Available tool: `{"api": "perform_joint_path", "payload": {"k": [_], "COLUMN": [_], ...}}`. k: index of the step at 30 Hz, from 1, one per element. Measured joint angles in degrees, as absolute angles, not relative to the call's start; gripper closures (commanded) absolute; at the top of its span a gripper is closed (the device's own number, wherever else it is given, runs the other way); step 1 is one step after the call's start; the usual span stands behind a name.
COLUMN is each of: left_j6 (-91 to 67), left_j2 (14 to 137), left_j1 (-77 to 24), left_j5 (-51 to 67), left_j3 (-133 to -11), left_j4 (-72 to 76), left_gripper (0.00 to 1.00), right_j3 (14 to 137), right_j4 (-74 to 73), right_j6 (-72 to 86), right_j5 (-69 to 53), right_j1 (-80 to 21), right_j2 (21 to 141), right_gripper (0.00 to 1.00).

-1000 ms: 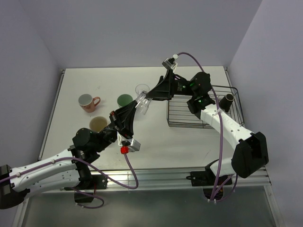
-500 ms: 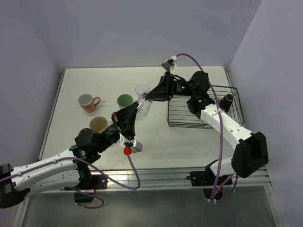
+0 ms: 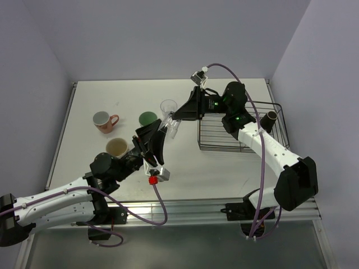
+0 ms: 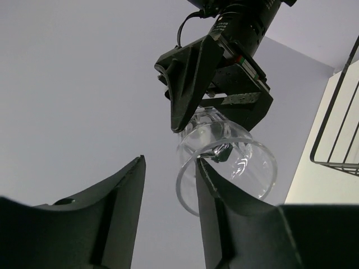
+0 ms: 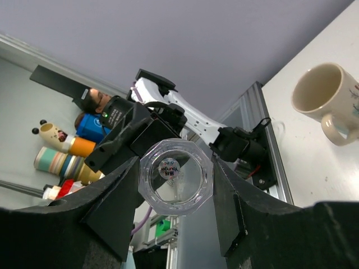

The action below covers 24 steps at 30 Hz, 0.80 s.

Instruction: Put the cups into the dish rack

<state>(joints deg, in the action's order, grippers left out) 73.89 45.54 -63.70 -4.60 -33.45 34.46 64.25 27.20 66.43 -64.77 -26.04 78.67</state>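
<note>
My right gripper (image 3: pixel 174 119) is shut on the base of a clear glass (image 3: pixel 171 128) and holds it tilted in the air over the table, left of the black wire dish rack (image 3: pixel 242 147). In the right wrist view both fingers (image 5: pixel 115 196) clamp this glass (image 5: pixel 175 184). My left gripper (image 3: pixel 157 132) is open and empty just below-left of the glass; in its own view the glass (image 4: pixel 227 168) lies beyond the fingertips (image 4: pixel 208 185). A second clear glass (image 3: pixel 168 105), a green tumbler (image 3: pixel 148 118), a pinkish mug (image 3: pixel 104 120) and a cream mug (image 3: pixel 116 147) stand on the table. A dark brown cup (image 3: pixel 271 117) sits in the rack.
The rack stands at the table's right edge, its right side close to the wall. The cream mug also shows in the right wrist view (image 5: pixel 328 98). The table's far and left edges meet lavender walls.
My left gripper has let go of the clear glass. The right gripper keeps the glass and has shifted slightly.
</note>
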Motion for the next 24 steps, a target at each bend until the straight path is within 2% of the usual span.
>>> {"api": "perform_joint_path", "payload": {"k": [6,7,8,14,19,24], "left_j6": [73.89,73.87,73.93,72.16,67.70,60.84], "left_j2": [44.45,43.92,43.48,40.21,40.23,42.39], "left_j1": [-63.75,-63.75,-63.75,-63.81,-63.86,-63.86], "left_j5": [-4.97,-4.99,-4.99,-5.02,-5.93,-7.75], "left_j3": [-33.30,-33.23,-33.12,-33.10,-35.16,-40.71], "left_j4": [33.41,33.06,32.75,27.88,20.43,12.80], "left_gripper": [0.39,0.32,0.30,0.02,0.01,0.01], "right_j3": [64.77,65.06,65.36,67.31,71.05,81.19], "right_j4": [22.72,21.74,20.93,15.25,2.83,-20.45], "right_j6": [62.89,62.00,61.41,56.88,47.57,28.82], "right_j5": [-65.52,-65.65,-65.65,-65.76,-66.00,-61.98], "right_j1": [-22.31,-21.15,-20.16,-11.53,-2.83,7.11], "right_j2": [78.56,78.56,78.54,77.45,75.85,75.96], "right_gripper": [1.00,1.00,1.00,1.00,1.00,1.00]}}
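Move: The glass hangs from the right hand's grip; the dish rack it is bound for has its middle about 25 cm ahead, 33 cm to the right and 33 cm below. The dark mug in the rack is some 27 cm ahead, 45 right; the standing glass about 33 ahead, 5 left. From the left hand the held glass is about 3 cm ahead, 5 right and 1 up; the green cup lies 27 ahead, 8 left and 33 below. Carrying the glass away by its base, the right hand sweeps about 18 cm right and 11 forward towards the rack, speeding up at nearly the same height; it swings some 35 degrees clockwise and dips its fingertips, grip unchanged. The left, already half open at the rim, opens fully, eases back about 1.5 cm left, then sinks 2 cm and tips down a little. ##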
